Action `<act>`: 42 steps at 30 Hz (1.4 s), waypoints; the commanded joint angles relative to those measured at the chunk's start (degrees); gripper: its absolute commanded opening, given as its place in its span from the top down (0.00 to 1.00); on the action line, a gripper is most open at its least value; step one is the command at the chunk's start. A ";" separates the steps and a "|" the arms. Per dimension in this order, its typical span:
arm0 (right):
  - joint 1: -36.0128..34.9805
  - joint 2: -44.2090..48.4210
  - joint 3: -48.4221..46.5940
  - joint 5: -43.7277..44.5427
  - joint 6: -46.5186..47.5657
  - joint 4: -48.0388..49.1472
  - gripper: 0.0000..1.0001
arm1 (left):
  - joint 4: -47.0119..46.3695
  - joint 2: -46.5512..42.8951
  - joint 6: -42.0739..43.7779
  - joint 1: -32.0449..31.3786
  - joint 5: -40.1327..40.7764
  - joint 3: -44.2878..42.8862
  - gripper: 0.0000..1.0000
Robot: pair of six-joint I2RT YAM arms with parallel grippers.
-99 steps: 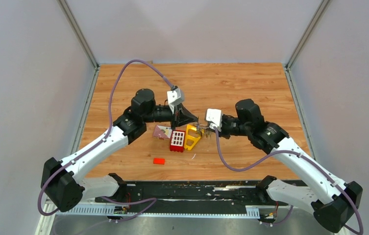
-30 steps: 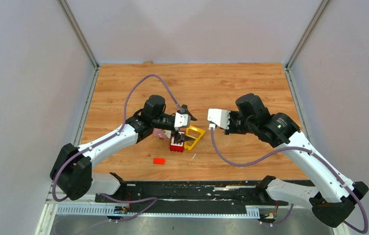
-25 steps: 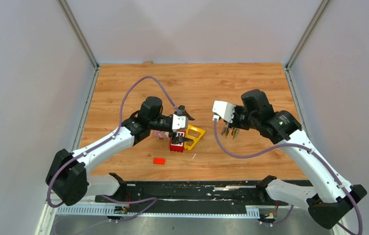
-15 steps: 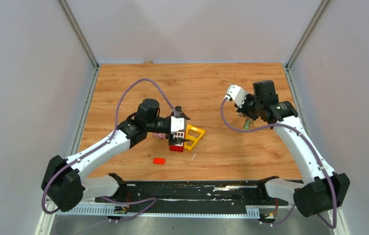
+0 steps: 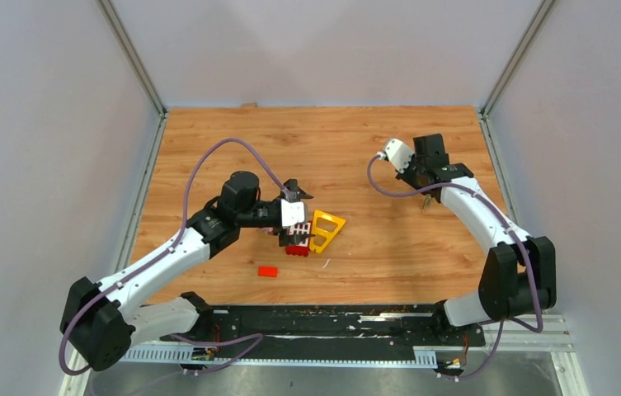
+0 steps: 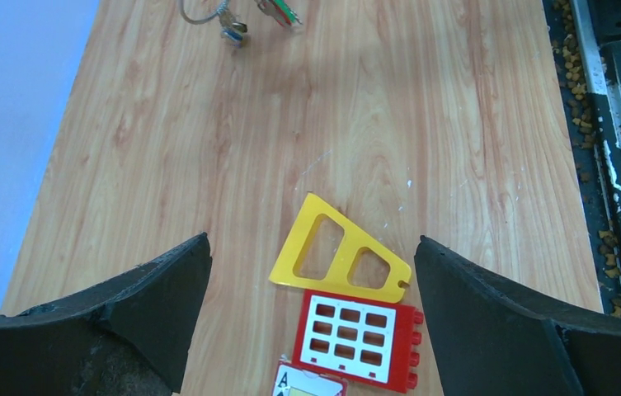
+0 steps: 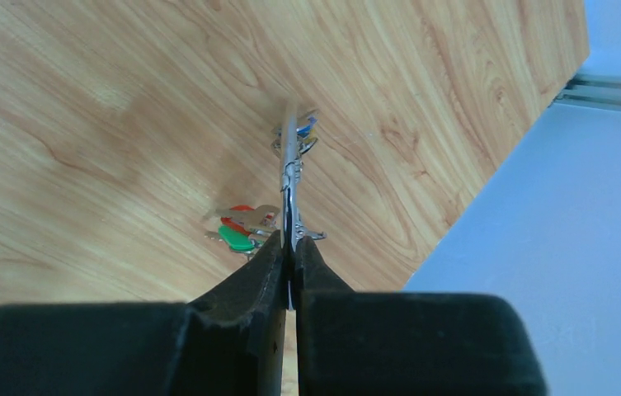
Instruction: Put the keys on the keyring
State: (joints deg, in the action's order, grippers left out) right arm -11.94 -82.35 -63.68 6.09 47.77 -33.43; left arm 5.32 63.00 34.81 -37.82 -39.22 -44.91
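Note:
My right gripper (image 7: 289, 247) is shut on the keyring (image 7: 290, 165), a thin silver ring seen edge-on and held well above the wood. The keys hang from it: a green one (image 7: 237, 238) and a red one (image 7: 242, 219) on the left, blue and yellow heads (image 7: 308, 127) at its far end. In the top view this gripper (image 5: 425, 191) is at the back right of the table. The left wrist view catches the keyring (image 6: 195, 15) and keys (image 6: 278, 10) at its top edge. My left gripper (image 5: 313, 219) is wide open and empty above the yellow frame (image 6: 340, 256).
A red window block (image 6: 358, 337) lies against the yellow frame, with a playing card (image 6: 307, 384) beside it. A small red block (image 5: 267, 271) sits near the front edge. The right wall rail (image 5: 492, 157) runs close to my right gripper.
My right arm has swung from the table's middle to the back right, carrying the keyring and keys. My left gripper has opened wider and drawn slightly left.

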 commanded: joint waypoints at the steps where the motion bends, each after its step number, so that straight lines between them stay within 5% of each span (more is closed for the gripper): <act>1: -4.51 -0.79 3.98 3.55 -3.45 6.79 0.94 | -0.76 -2.40 0.82 0.05 2.09 1.08 0.01; 8: -13.08 -4.79 9.28 4.37 -7.36 7.75 0.89 | 1.26 -3.59 0.41 0.07 5.11 0.40 0.00; 13: -18.08 -6.84 11.56 2.74 -9.47 7.22 0.77 | 5.56 -3.85 -0.99 0.12 8.13 -1.62 0.00; 29: -23.57 -11.05 4.42 -15.44 -13.15 -3.19 0.68 | 9.71 -7.33 1.92 0.10 9.62 -1.88 0.00; 35: -23.27 -5.64 1.38 -19.99 -13.41 -5.33 0.44 | 10.54 -7.90 3.10 0.12 9.74 -1.54 0.00; 41: -19.54 2.38 0.27 -20.00 -15.63 -3.85 0.01 | 6.19 -8.09 -0.31 0.17 14.05 -0.55 0.00; 42: -18.45 3.77 0.23 -19.76 -16.36 -3.11 0.00 | 4.60 -8.01 -1.88 0.22 15.19 -0.23 0.00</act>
State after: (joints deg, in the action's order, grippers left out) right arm -33.69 -84.38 -60.84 -12.21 33.91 -38.54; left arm 15.14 56.03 36.18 -37.82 -27.64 -44.45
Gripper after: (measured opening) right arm 0.958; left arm 0.998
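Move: My right hand already holds the keyring with its keys hanging below. The clear patch of table it is taken to lies about 8 cm back, 9 cm left and 14 cm below the right hand. The yellow triangle is roughly 16 cm left of that patch and 2 cm nearer me; the red grid block is another 8 cm left and 2 cm nearer. From my left hand the patch is some 21 cm right, level fore and aft, about 21 cm below. I swing my right hand down, left and back, about 12 cm down, towards the bare wood right of the yellow triangle, tipping the fingers down some 20 degrees as they ease open and let go of the keyring. Then I open wide and lift about 8 cm, still drifting left. My empty, open left hand backs about 4 cm left, turning slightly counter-clockwise. ##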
